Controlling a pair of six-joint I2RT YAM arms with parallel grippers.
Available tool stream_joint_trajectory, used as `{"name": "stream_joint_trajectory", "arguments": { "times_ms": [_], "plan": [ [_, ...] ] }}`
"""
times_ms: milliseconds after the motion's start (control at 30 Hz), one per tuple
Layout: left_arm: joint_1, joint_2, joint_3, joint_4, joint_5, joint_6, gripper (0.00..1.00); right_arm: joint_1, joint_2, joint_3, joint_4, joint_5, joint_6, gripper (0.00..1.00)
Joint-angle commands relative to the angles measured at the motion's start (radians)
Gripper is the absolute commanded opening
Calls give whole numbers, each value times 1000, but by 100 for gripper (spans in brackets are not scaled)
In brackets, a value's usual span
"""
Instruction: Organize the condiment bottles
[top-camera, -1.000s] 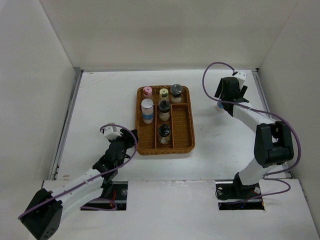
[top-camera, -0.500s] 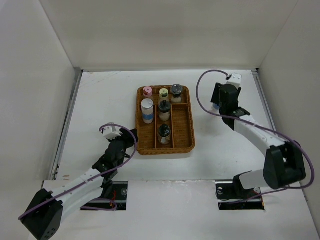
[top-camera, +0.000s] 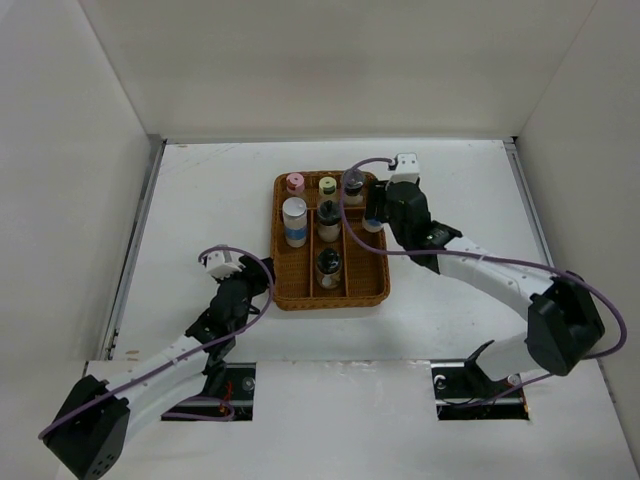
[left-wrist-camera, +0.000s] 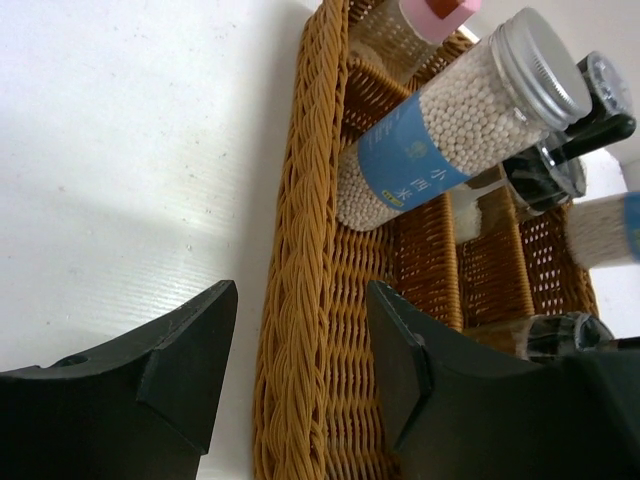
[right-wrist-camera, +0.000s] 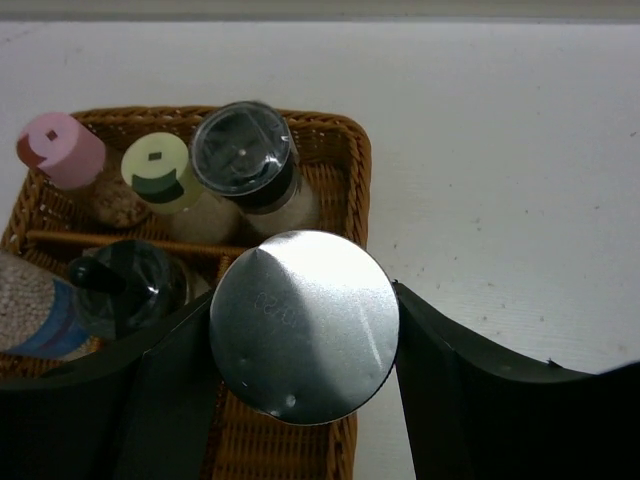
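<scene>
The brown wicker tray (top-camera: 380, 270) holds pink-lidded (top-camera: 295, 183), yellow-lidded (top-camera: 327, 185) and grey-lidded (top-camera: 352, 180) jars. It also holds a white blue-banded bottle (top-camera: 294, 222) and two black-capped bottles (top-camera: 329, 215) (top-camera: 328, 265). My right gripper (top-camera: 378, 212) is shut on a second blue-banded bottle (right-wrist-camera: 303, 325), its silver lid between both fingers, above the tray's right compartment by the right rim (right-wrist-camera: 360, 190). My left gripper (left-wrist-camera: 300, 350) stands open astride the tray's left rim (left-wrist-camera: 300, 260), with a gap showing on its outer side. In the left wrist view the held bottle (left-wrist-camera: 605, 230) shows at the right edge.
White walls enclose the table on the left, back and right. Bare table (top-camera: 460, 300) lies right of the tray and more (top-camera: 200, 200) to its left. The right arm's purple cable (top-camera: 350, 190) loops over the tray's back right corner.
The right gripper closed on the blue-banded bottle at the back right of the table and carried it left to the tray's right side. The left arm stayed put.
</scene>
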Motion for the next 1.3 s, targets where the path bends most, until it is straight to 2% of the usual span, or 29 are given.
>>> {"name": "stream_joint_trajectory", "arguments": {
  "times_ms": [0, 533, 567, 633, 700, 833, 867, 900, 1100, 1200, 1233, 1267],
  "plan": [
    [15, -23, -4, 43, 13, 9, 53, -2, 27, 75, 123, -12, 19, 52],
    [26, -22, -3, 34, 16, 3, 53, 55, 207, 101, 131, -13, 36, 53],
    [26, -28, -3, 34, 16, 6, 53, 58, 210, 100, 131, -7, 37, 56],
    [26, -20, -3, 40, 15, 6, 53, 66, 213, 89, 137, 0, 34, 69],
    [31, -7, -3, 40, 16, 6, 53, 66, 213, 84, 138, 0, 37, 77],
    [41, -14, -4, 40, 15, 6, 53, 75, 163, 60, 141, 11, 45, 92],
    [41, -11, -4, 41, 11, 9, 53, 76, 143, 51, 149, 20, 46, 100],
    [43, -7, -4, 41, 11, 9, 54, 76, 124, 42, 154, 31, 49, 100],
    [52, -19, 3, 40, 21, 38, 64, 76, -27, -52, 174, 134, 62, 100],
    [54, -26, -1, 43, 10, 51, 73, 54, -86, -127, 197, 189, 92, 100],
    [54, -22, 2, 47, 8, 54, 79, 43, -101, -153, 200, 210, 109, 100],
    [57, -16, 3, 54, 4, 61, 98, 34, -110, -181, 206, 230, 130, 100]
  ]
}}
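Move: The right hand holds the silver-lidded, blue-labelled bottle; its spot in the basket's right compartment lies about 5 cm left, 1 cm ahead and some 7 cm below. From this hand, the black-capped bottle is level ahead and 13 cm left, the clear-lidded bottle 10 cm ahead and 7 cm left, both similarly low. From the left hand, that spot is roughly 13 cm ahead, 28 cm right, about level in height. Right hand lowers the held bottle 6 cm, 5 cm leftward into the basket, releases it, then withdraws up and right. ##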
